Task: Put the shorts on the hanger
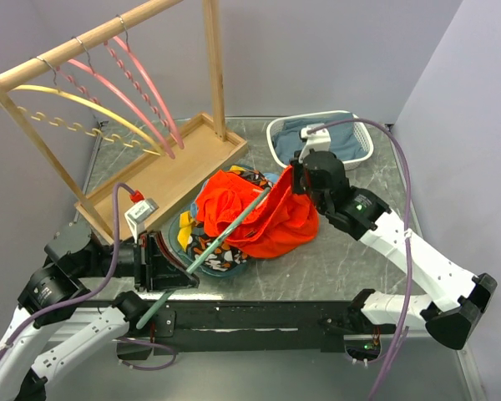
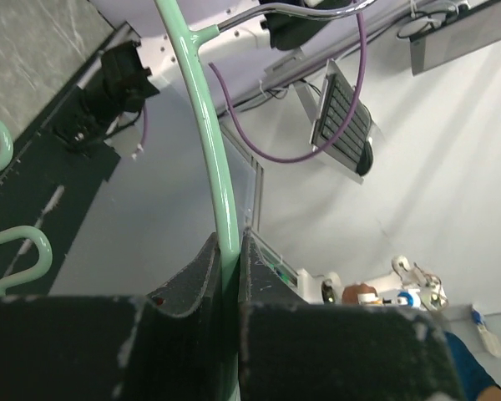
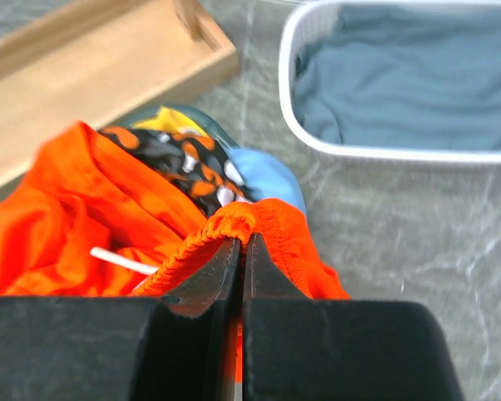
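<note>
The bright orange-red shorts [image 1: 275,219] lie bunched mid-table, with their waistband lifted at the right. My right gripper [image 1: 294,174] is shut on that elastic waistband [image 3: 249,219]; the white drawstring [image 3: 121,261] shows just to its left. The pale green hanger [image 1: 225,234] slants from the near left up across the shorts. My left gripper [image 1: 184,269] is shut on it near its lower end. In the left wrist view the green rod [image 2: 209,125] rises from between the closed fingers of my left gripper [image 2: 231,244], its metal hook [image 2: 301,10] at the top and the wavy bar [image 2: 17,242] at the left.
A black-orange-white patterned garment [image 1: 210,252] lies under the shorts. A white basket [image 1: 275,138] with blue-grey cloth [image 3: 417,92] stands at the back right. A wooden rack on a tray base [image 1: 171,171] at the back left carries pink hangers [image 1: 142,79] and a yellow hanger [image 1: 83,102].
</note>
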Controlling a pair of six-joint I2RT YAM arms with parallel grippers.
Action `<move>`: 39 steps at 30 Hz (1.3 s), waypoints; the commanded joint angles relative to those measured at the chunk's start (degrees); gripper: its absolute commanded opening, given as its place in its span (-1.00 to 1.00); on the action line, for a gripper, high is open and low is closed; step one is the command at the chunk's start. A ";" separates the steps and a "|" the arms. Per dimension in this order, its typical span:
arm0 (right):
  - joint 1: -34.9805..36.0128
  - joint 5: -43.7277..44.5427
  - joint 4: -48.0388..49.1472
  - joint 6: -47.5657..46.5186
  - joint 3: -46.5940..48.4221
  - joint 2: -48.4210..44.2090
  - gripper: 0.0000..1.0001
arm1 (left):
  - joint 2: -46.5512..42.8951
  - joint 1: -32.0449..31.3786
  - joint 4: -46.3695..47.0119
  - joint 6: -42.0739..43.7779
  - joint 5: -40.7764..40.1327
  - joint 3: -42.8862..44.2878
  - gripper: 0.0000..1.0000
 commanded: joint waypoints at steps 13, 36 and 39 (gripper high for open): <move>5.85 -4.82 0.22 -10.51 5.94 1.96 -1.00 | -1.56 -0.07 7.79 -1.25 4.46 -4.98 -0.98; 17.11 -23.44 -8.13 -17.89 30.44 5.21 -1.00 | -5.16 0.02 22.18 0.08 -1.26 -9.54 -0.98; 19.66 -25.73 -9.35 -19.56 35.81 7.14 -1.00 | -5.07 -0.07 28.87 -3.25 -0.38 -13.49 -0.98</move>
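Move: About 8 cm back, 8 cm left and 7 cm above the right hand is the free end of the green hanger that the left hand holds. The shorts' bulk hangs roughly 10 cm left, 3 cm ahead and 14 cm below the right hand, over a tub some 15 cm left, 8 cm ahead and 25 cm down. From the left hand, the pinched waistband is about 30 cm ahead, 22 cm right and 8 cm lower. Still pinching the waistband, the right hand carries it left and back by about 11 cm and 10 cm, towards the hanger's free end, climbing late and ever faster to some 14 cm higher. It swings about 40 degrees counter-clockwise and its fingertips tip up. Keeping its grip on the hanger, the left hand dips about 3 cm and returns, finally tilting the hanger's far end up. ##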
